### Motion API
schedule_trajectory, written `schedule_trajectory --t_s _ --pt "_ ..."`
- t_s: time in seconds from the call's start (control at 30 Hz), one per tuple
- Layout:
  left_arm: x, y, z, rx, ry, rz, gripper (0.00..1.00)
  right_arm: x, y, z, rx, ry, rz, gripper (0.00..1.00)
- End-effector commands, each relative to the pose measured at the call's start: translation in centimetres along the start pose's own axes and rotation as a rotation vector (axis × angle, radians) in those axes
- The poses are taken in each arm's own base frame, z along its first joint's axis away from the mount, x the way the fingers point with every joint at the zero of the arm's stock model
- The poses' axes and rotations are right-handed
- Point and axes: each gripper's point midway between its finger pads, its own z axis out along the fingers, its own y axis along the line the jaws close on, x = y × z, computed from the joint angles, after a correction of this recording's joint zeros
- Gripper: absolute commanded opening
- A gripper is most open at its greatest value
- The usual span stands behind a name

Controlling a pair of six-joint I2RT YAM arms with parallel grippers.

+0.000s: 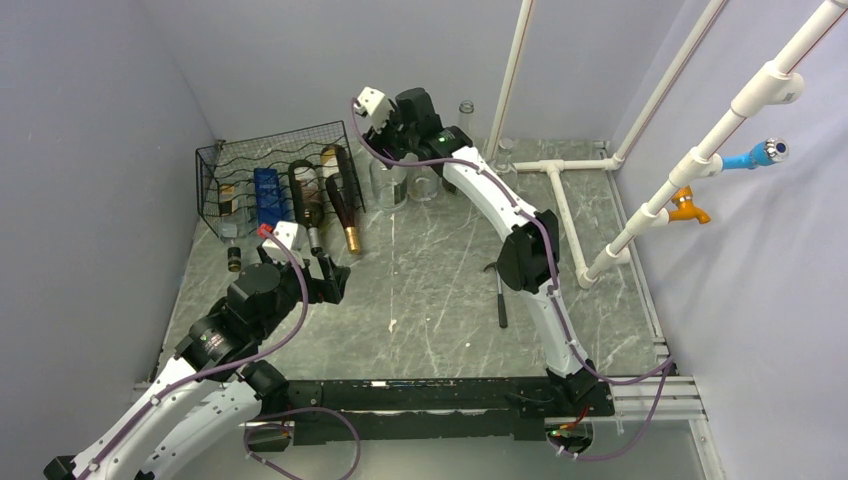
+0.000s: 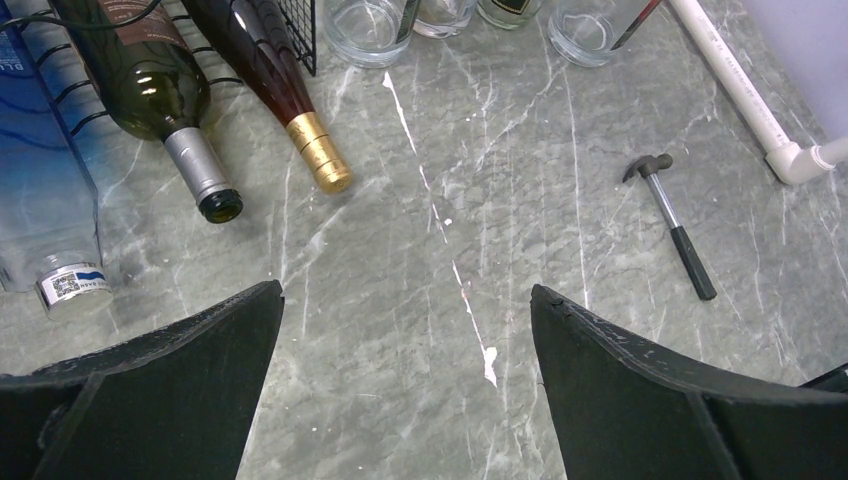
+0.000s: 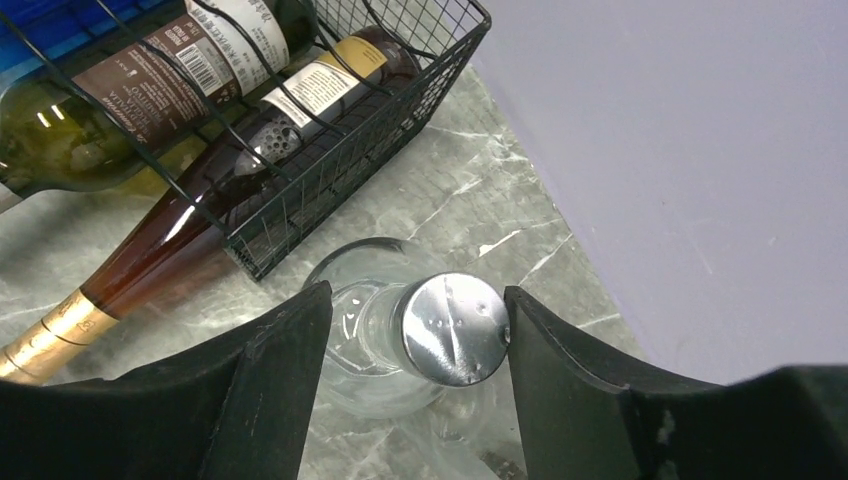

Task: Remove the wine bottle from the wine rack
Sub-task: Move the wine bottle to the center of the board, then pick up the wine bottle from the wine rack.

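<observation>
The black wire wine rack [image 1: 205, 190] stands at the back left with bottles lying in it. Among them are a green wine bottle [image 2: 150, 85] with a silver neck and a dark red wine bottle [image 3: 190, 235] with a gold foil neck [image 2: 320, 152]. Both necks stick out over the table. My right gripper [image 3: 417, 290] is open just right of the rack [image 3: 330, 180]. Its jaws stand either side of the silver cap of an upright clear glass bottle [image 3: 452, 328], the right finger at the cap, the left one apart. My left gripper [image 2: 405, 290] is open over bare table in front of the rack.
A blue bottle [image 2: 40, 160] lies in the rack, and a clear bottle [image 1: 233, 258] lies to the left of it. Clear glass bottles stand right of the rack. A small hammer [image 2: 672, 222] lies mid-table. White pipes [image 1: 560, 200] run along the right side.
</observation>
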Motion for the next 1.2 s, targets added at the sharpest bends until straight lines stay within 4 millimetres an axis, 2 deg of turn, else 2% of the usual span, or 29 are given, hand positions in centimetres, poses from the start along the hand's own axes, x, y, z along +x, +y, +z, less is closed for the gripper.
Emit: schedule_trajectory --t_s 0.0,0.3,0.47,0.6,0.67,0.93,1.13,1.17 --pt "-0.9 -0.5 -0.2 0.021 -0.021 -0.022 1.0 -7.7 -2.0 -4.9 0.062 -0.166 -0.04 0.68" --pt "-0.8 -1.0 -0.2 0.043 -0.011 -0.038 1.0 -11.2 -1.7 -9.5 0.032 -0.224 -0.071 0.82" --pt "-0.7 -1.3 -0.2 0.055 -0.001 -0.039 1.0 -12.3 0.0 -12.2 -0.041 -0.244 -0.083 0.83" --pt "-0.7 -1.1 -0.1 0.039 0.021 -0.022 1.0 -12.2 2.1 -14.4 -0.135 -0.238 -0.093 0.84" --pt "-0.7 -1.1 0.0 0.03 0.033 -0.013 1.0 -12.4 2.9 -16.1 -0.17 -0.243 -0.106 0.85" --pt "-1.2 -0.8 0.2 0.005 0.04 0.008 0.99 -11.1 6.7 -21.2 -0.31 -0.232 -0.141 0.87" --pt "-1.4 0.0 0.2 -0.042 0.041 0.03 0.99 -8.5 8.9 -24.1 -0.363 -0.207 -0.157 0.9" --pt "-1.5 0.1 0.2 -0.045 0.036 0.035 0.99 -7.5 9.4 -24.2 -0.374 -0.191 -0.157 0.91"
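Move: The clear bottle with the silver cap already stands on the board between the right hand's loosened fingers, its middle straight below them by about 12 cm. Some 8 cm to the right of it and level with it stands the black-capped bottle; the gold-necked bottle in the rack lies about 11 cm to the left of it and 3 cm back. From the left hand the clear bottle is roughly 26 cm ahead and 10 cm to the right, its middle about 10 cm lower. The clear bottle is left free as the right fingers open wider around its cap and the hand draws almost straight up off the neck, slowly at first. Climbing about 16 cm in all, the right hand swings back towards the base by nearly 20 cm and somewhat to the right, away from bottle and rack, turning some 20 degrees counter-clockwise. ##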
